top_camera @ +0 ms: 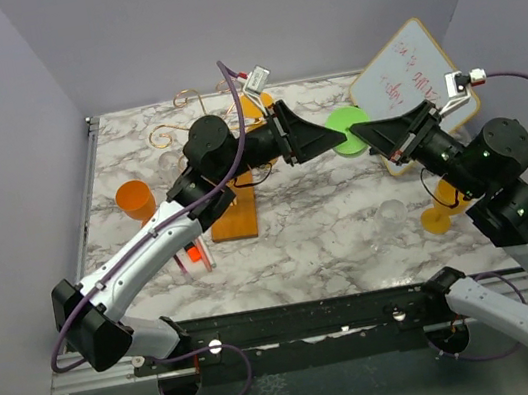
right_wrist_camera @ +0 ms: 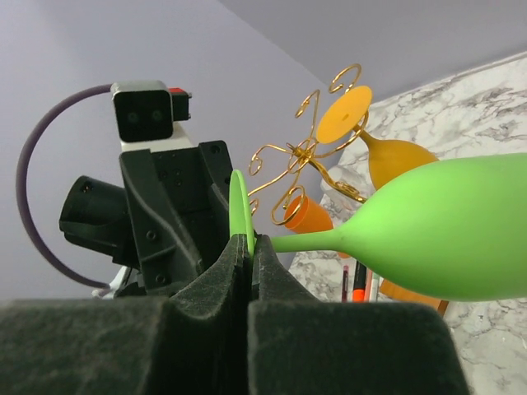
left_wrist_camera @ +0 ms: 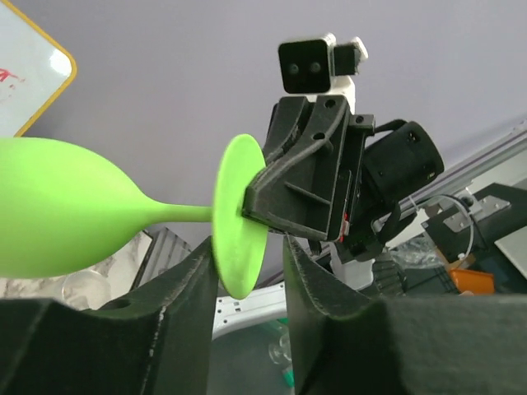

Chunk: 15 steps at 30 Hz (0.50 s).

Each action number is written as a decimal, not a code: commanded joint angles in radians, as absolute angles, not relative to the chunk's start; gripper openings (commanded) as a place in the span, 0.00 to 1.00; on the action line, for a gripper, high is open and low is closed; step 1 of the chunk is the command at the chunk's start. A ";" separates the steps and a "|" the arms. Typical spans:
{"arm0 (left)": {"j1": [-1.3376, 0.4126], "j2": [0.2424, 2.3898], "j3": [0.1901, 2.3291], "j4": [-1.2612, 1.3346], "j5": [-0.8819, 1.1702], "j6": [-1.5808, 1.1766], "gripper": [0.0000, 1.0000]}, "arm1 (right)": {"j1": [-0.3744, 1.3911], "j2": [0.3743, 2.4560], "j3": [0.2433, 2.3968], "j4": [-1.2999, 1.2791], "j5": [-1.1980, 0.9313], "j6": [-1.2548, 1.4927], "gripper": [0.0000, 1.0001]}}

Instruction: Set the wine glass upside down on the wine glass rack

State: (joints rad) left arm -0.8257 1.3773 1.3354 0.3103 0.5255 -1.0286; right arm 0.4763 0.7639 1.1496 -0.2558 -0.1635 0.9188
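The lime-green wine glass (top_camera: 342,132) hangs in the air upside down between the two arms. My right gripper (right_wrist_camera: 249,243) is shut on the rim of its round foot, and the bowl (right_wrist_camera: 445,226) points down. My left gripper (left_wrist_camera: 247,255) is open with its jaws on either side of the same foot (left_wrist_camera: 239,214); a gap shows beside one finger. The wine glass rack (top_camera: 189,98) has gold curled arms on an orange-brown wooden base (top_camera: 235,217) and stands at the back left, partly hidden by the left arm. An orange glass (right_wrist_camera: 387,156) hangs upside down on it.
An orange cup (top_camera: 135,199) stands left of the rack, with markers (top_camera: 195,255) in front of the base. A whiteboard (top_camera: 410,72) leans at the back right. Another orange wine glass (top_camera: 441,213) and a clear glass (top_camera: 388,209) are at the right.
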 commanded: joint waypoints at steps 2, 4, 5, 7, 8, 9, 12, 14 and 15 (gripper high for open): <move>-0.803 1.374 1.407 0.181 0.494 -1.047 0.32 | 0.476 0.740 1.134 -0.250 -0.177 0.856 0.01; -0.800 1.380 1.423 0.144 0.486 -1.031 0.26 | 0.478 0.743 1.134 -0.247 -0.189 0.857 0.01; -0.799 1.382 1.432 0.134 0.486 -1.026 0.23 | 0.478 0.742 1.134 -0.246 -0.195 0.857 0.01; -0.798 1.387 1.443 0.125 0.490 -1.017 0.19 | 0.478 0.742 1.133 -0.246 -0.203 0.857 0.01; -0.798 1.391 1.450 0.120 0.493 -1.012 0.19 | 0.478 0.742 1.132 -0.243 -0.206 0.857 0.01; -0.798 1.395 1.461 0.115 0.496 -1.007 0.18 | 0.477 0.741 1.133 -0.241 -0.210 0.860 0.01; -0.798 1.421 1.491 0.103 0.537 -0.991 0.17 | 0.477 0.747 1.136 -0.233 -0.230 0.862 0.01; -0.798 1.431 1.508 0.097 0.554 -0.980 0.14 | 0.478 0.750 1.140 -0.229 -0.242 0.862 0.01; -0.797 1.435 1.515 0.095 0.561 -0.974 0.10 | 0.477 0.753 1.143 -0.231 -0.245 0.862 0.01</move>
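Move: The green glass hangs upside down. Its foot already reaches into the left hand's half-open fingers, its middle about 2 cm ahead, 2 cm right and level. From that hand the foot of the orange glass on the rack lies some 15 cm ahead, 12 cm left and 9 cm lower; the rack's hub about 14 cm ahead, 21 cm left and 11 cm lower. For the right hand, still pinching it, the green foot's middle is about 1 cm ahead and 2 cm left, level. On the upturned green foot the left fingers close from both faces, from less than half open to nearly shut, their pads coming up to the disc, while that hand eases forward about 1.5 cm across it and turns slightly. The right hand keeps its pinch on the foot and holds the glass almost still, drifting back less than 1 cm. ##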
